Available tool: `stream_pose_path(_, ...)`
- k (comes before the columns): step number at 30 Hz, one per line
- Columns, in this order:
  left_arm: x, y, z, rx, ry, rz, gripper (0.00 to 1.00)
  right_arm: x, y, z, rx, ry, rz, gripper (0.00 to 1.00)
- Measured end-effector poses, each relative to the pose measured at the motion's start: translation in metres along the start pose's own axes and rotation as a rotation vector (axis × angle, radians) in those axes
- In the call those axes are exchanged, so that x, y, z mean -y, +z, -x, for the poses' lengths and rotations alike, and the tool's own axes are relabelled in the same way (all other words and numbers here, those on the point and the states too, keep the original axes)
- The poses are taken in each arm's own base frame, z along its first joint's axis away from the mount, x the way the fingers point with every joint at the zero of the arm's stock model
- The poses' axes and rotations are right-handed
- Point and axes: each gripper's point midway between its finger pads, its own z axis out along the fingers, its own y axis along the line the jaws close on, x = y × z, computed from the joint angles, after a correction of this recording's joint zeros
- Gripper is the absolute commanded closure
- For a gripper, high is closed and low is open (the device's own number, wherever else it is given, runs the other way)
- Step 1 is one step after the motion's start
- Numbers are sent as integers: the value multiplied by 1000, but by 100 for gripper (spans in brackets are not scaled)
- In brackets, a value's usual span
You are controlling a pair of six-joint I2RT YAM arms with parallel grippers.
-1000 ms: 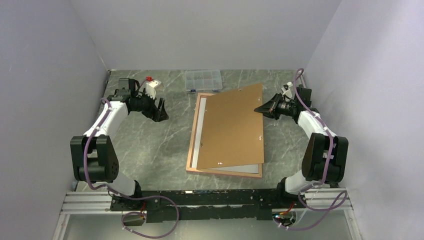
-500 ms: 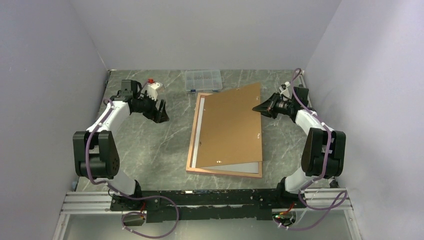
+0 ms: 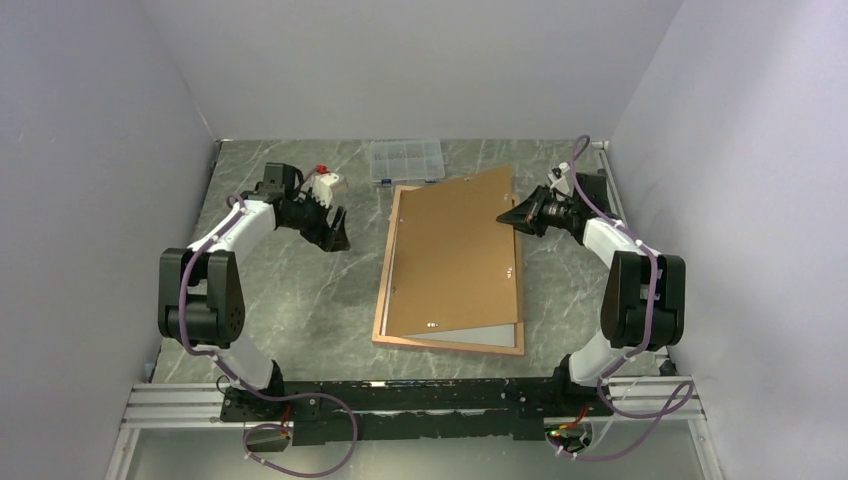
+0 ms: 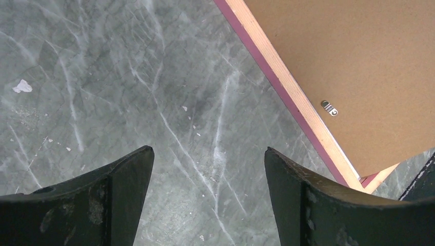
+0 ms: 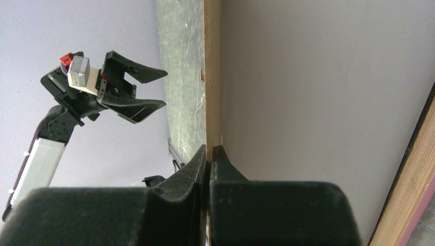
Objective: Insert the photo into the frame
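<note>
The frame (image 3: 383, 290) lies back-up in the middle of the table, its wood rail and pink edge (image 4: 287, 87) showing in the left wrist view. A brown backing board (image 3: 455, 250) rests in it, raised at its right side. My right gripper (image 3: 510, 217) is shut on that board's right edge (image 5: 213, 77), the jaws (image 5: 210, 148) pinching the thin edge. My left gripper (image 3: 338, 232) hangs open over bare table left of the frame, with nothing between its fingertips (image 4: 209, 149). A pale grey sheet (image 3: 480, 335) shows under the board. The photo is hidden or out of view.
A small clear compartment box (image 3: 405, 160) sits at the back, just beyond the frame's far edge. Walls close in the table on the left, back and right. The arm bases and a rail run along the near edge (image 3: 420, 395).
My left gripper has moved right, closer to the frame's left rail. The right gripper has carried the board's right edge slightly leftward, and the board's tilt is about the same.
</note>
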Motion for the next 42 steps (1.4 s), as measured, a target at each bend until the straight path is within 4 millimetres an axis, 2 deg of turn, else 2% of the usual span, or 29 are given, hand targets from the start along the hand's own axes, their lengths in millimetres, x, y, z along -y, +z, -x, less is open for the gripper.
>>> stream_pose_path(8, -2, 2, -2, -11, -2, 9, 18, 1, 10, -8, -7, -12, -16, 100)
stream_pose_path(15, -1, 4, -3, -16, -1, 5, 19, 19, 16, -23, 0, 26, -37, 100)
stream_pose_path(18, -1, 6, -6, -25, -8, 0, 18, 21, 21, -30, -2, 16, -49, 95)
stream_pose_path(23, 0, 6, -8, -32, -12, -4, 16, 19, 35, -43, -23, -27, -84, 77)
stream_pose_path(30, 2, 5, -11, -46, -21, -8, 15, 39, 45, -61, -69, -76, -264, 50)
stream_pose_path(37, 5, 2, -12, -54, -28, -9, 15, 47, 45, -59, -85, -146, -447, 26)
stream_pose_path(40, 6, -1, -11, -51, -23, -4, 14, 48, 44, -56, -84, -183, -517, 1)
stream_pose_path(42, 6, -2, -10, -49, -20, -2, 14, 48, 42, -54, -81, -206, -558, 0)
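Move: The frame lies face down under the leaning backing board, its middle about 13 cm left of the right hand, 7 cm back and 13 cm below. The right fingers already pinch the board's raised right edge; the board's middle is some 12 cm to their left, 4 cm back and 7 cm down. The clear organizer box is roughly 20 cm ahead of that hand and 22 cm left. From the left hand, the frame's middle is about 25 cm right and 5 cm back. The backing board's raised right edge is swung down and left towards the frame by the right hand, which also draws back, its left edge pushing against the frame. After about 4 cm of descent the fingers let go and open wide; the empty hand sinks about as far again, drifts slightly left and rolls some 30 degrees, its left side dropping, to end over the frame's right rail. ##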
